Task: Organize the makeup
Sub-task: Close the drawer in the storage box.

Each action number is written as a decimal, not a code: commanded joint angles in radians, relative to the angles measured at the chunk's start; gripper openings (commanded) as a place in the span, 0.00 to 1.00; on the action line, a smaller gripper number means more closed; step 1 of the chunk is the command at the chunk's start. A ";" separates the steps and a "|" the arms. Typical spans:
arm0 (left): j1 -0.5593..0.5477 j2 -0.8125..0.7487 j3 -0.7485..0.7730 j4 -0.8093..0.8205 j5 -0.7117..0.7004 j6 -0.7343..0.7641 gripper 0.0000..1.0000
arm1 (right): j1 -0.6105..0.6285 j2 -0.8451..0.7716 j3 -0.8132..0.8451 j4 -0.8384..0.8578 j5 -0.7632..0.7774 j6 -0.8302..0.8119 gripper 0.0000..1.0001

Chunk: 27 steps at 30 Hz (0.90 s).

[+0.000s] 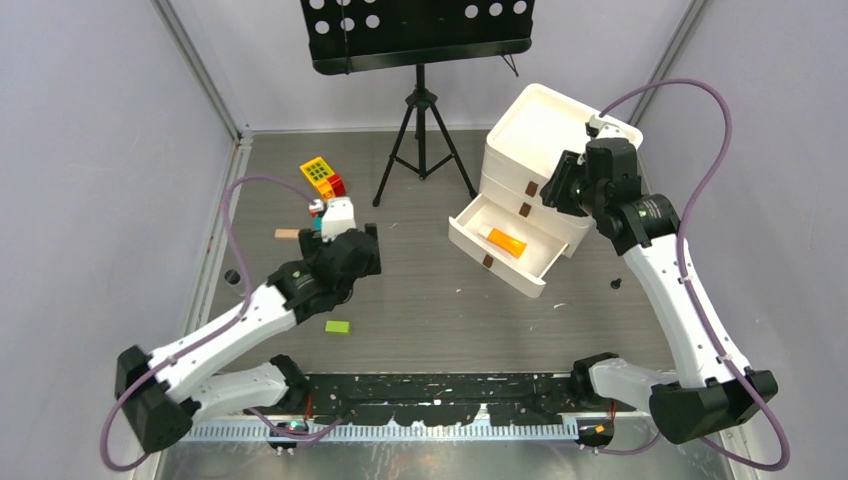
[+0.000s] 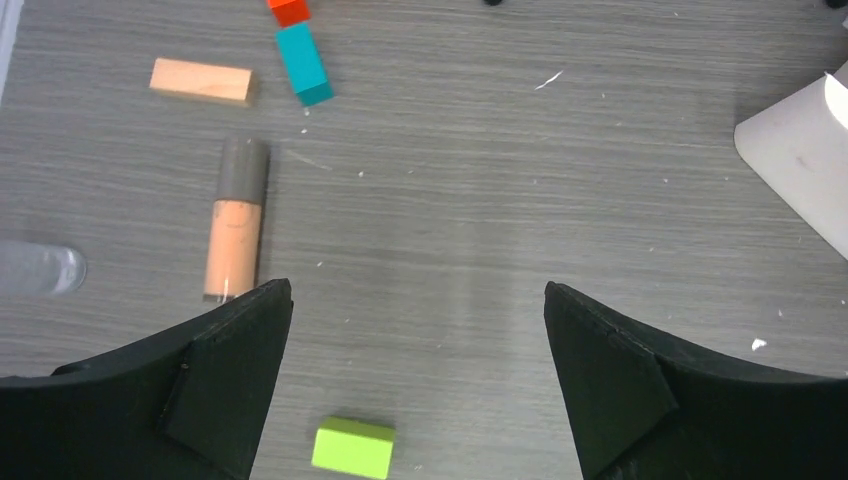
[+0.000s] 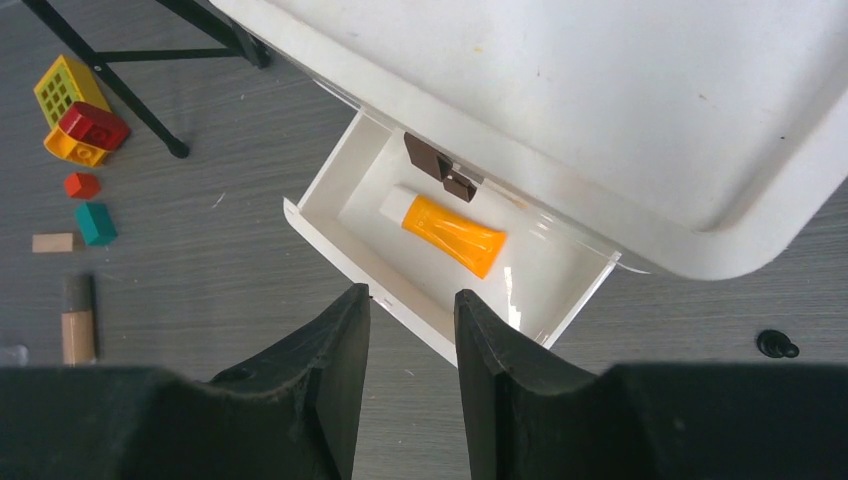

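Note:
A tan tube [image 2: 235,222] of makeup with a grey cap lies on the grey table, just ahead of the left finger of my left gripper [image 2: 417,290]. That gripper hangs above the table, open wide and empty. An orange tube [image 3: 452,230] lies inside the pulled-out bottom drawer [image 1: 470,240] of the white drawer box [image 1: 545,125]. My right gripper [image 3: 410,293] hovers over the drawer's front edge, open by a narrow gap with nothing between its fingers. The tan tube [image 3: 77,322] also shows at the far left of the right wrist view.
A green block [image 2: 352,447] lies under my left gripper. A teal block [image 2: 303,63], a red block [image 2: 289,10] and a wooden block [image 2: 200,81] lie beyond the tan tube. Yellow and red blocks [image 1: 322,177] sit near a black tripod stand [image 1: 422,140]. A clear object [image 2: 40,268] lies at far left.

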 commanded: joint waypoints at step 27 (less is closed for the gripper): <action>-0.198 0.571 0.165 0.820 0.334 0.306 0.94 | 0.004 0.271 0.309 -0.039 0.206 0.054 0.42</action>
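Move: The open drawer's front lies about 30 cm to the right of the left hand, some 3 cm ahead and 11 cm lower. The orange tube inside is about 35 cm right and 7 cm ahead of this hand; the storage box stands roughly 43 cm right and 16 cm ahead. From the right hand, the drawer front is some 14 cm left, 4 cm back and 20 cm below, and the box's middle 10 cm ahead, 2 cm left, 17 cm down. With nothing touched yet, the left hand heads for the drawer front: a short push forward, then a sweep of about 19 cm to the right while sinking 5 cm, wide open, the wrist turning some 25 degrees clockwise late on. The right hand, fingers still part-open, eases about 5 cm forward over the box's top tray, rising slightly at the end. ##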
